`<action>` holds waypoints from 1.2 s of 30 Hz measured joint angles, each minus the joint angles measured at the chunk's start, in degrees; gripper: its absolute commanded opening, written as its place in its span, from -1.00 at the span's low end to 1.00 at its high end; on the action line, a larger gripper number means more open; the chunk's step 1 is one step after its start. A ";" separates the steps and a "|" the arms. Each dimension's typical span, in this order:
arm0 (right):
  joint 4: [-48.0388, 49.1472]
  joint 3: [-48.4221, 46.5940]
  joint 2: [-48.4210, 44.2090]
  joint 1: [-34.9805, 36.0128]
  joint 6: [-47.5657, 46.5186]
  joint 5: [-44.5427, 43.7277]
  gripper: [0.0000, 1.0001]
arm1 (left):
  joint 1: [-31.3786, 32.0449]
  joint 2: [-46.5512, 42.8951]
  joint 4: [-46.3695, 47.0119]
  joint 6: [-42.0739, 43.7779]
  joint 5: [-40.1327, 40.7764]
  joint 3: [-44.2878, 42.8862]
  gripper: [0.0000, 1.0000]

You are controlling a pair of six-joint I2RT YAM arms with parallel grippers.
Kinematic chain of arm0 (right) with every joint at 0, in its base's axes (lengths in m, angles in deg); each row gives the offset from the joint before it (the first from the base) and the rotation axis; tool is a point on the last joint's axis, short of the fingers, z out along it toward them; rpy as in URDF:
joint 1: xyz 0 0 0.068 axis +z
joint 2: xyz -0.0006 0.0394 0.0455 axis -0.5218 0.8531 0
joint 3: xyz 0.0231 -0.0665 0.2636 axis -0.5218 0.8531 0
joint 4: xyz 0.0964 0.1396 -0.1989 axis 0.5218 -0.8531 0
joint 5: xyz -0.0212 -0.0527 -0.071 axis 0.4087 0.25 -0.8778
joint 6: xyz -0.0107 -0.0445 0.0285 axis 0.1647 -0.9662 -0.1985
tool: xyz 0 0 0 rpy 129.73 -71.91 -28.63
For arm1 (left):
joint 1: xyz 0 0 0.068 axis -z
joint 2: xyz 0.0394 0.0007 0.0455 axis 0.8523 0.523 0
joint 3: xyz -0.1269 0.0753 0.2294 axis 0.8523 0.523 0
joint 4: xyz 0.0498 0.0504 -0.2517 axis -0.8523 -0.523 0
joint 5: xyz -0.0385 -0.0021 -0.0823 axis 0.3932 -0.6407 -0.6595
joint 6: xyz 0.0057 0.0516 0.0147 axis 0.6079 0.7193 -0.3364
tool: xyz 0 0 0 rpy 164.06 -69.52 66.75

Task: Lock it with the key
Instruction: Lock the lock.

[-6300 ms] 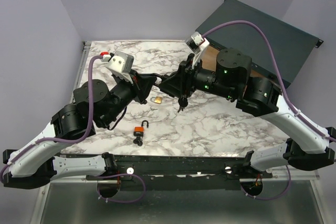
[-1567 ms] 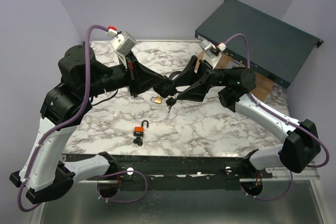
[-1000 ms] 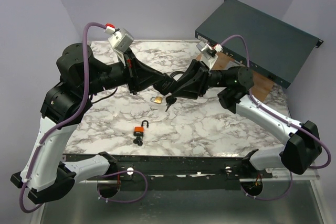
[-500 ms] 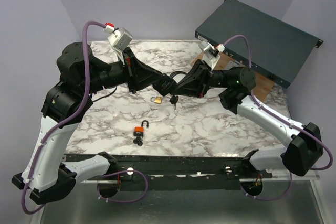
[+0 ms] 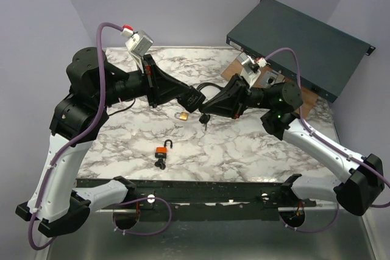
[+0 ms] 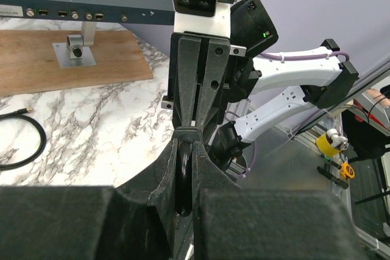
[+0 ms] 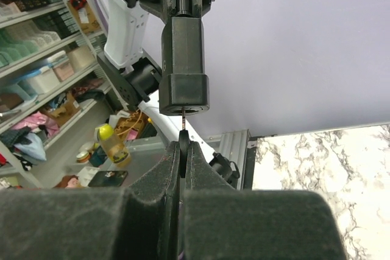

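Observation:
A black padlock (image 7: 183, 77) hangs in the air above the middle of the marble table (image 5: 244, 144). My left gripper (image 5: 184, 86) is shut on its shackle (image 6: 184, 172), seen dark between the pads in the left wrist view. The key (image 7: 183, 125) stands with its blade in the bottom of the padlock body. My right gripper (image 7: 183, 153) is shut on the key's black head. From above, the two grippers meet tip to tip, with spare keys (image 5: 205, 121) dangling just below the right gripper (image 5: 208, 109).
A brass padlock (image 5: 181, 115) lies on the table under the grippers. An orange padlock (image 5: 162, 150), shackle open, lies nearer the front with its keys (image 5: 161, 163). A dark rack box (image 5: 304, 35), a wooden board (image 5: 272, 83) and a black cable (image 5: 206, 87) sit behind.
My right gripper has shut on the key's head. The right arm's elbow has swung right and forward. The left arm holds the padlock almost where it was.

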 measured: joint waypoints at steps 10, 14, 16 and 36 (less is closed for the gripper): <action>-9.55 3.54 -5.11 0.02 -6.49 -3.17 -0.99 | -0.39 -0.31 0.85 0.00 -1.62 3.63 -1.00; -12.61 5.05 -6.86 0.17 -8.48 -4.96 -0.99 | -0.59 -0.35 1.07 0.00 -2.12 5.09 -1.00; -14.01 5.99 -7.89 0.28 -9.27 -5.81 -0.99 | -0.66 -0.39 1.20 -0.04 -2.60 5.95 -1.00; -14.86 10.23 -8.83 0.22 -8.07 -2.23 -0.99 | -3.15 -5.81 15.02 -0.92 -9.99 13.40 -1.00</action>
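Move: The black padlock's body sits roughly 4 cm to the right of my left hand and 2 cm below it, held by the shackle. From my right hand, which grips the key partly in the keyway, the body lies about 5 cm left and 2 cm above. The spare key dangles some 4 cm under my right hand, and the brass padlock lies on the table about 18 cm ahead of that hand, 8 cm left and 37 cm lower. With the key still in the padlock, I lower both hands together by about 4 cm, my right swinging some 8 degrees clockwise, and pause there. Then I part them quickly: my right hand drops another 2.5 cm, fingers dipping, while my left goes back up about as far, tipping with it. Both grips stay shut, on key and shackle, as the key blade comes free of the padlock. ##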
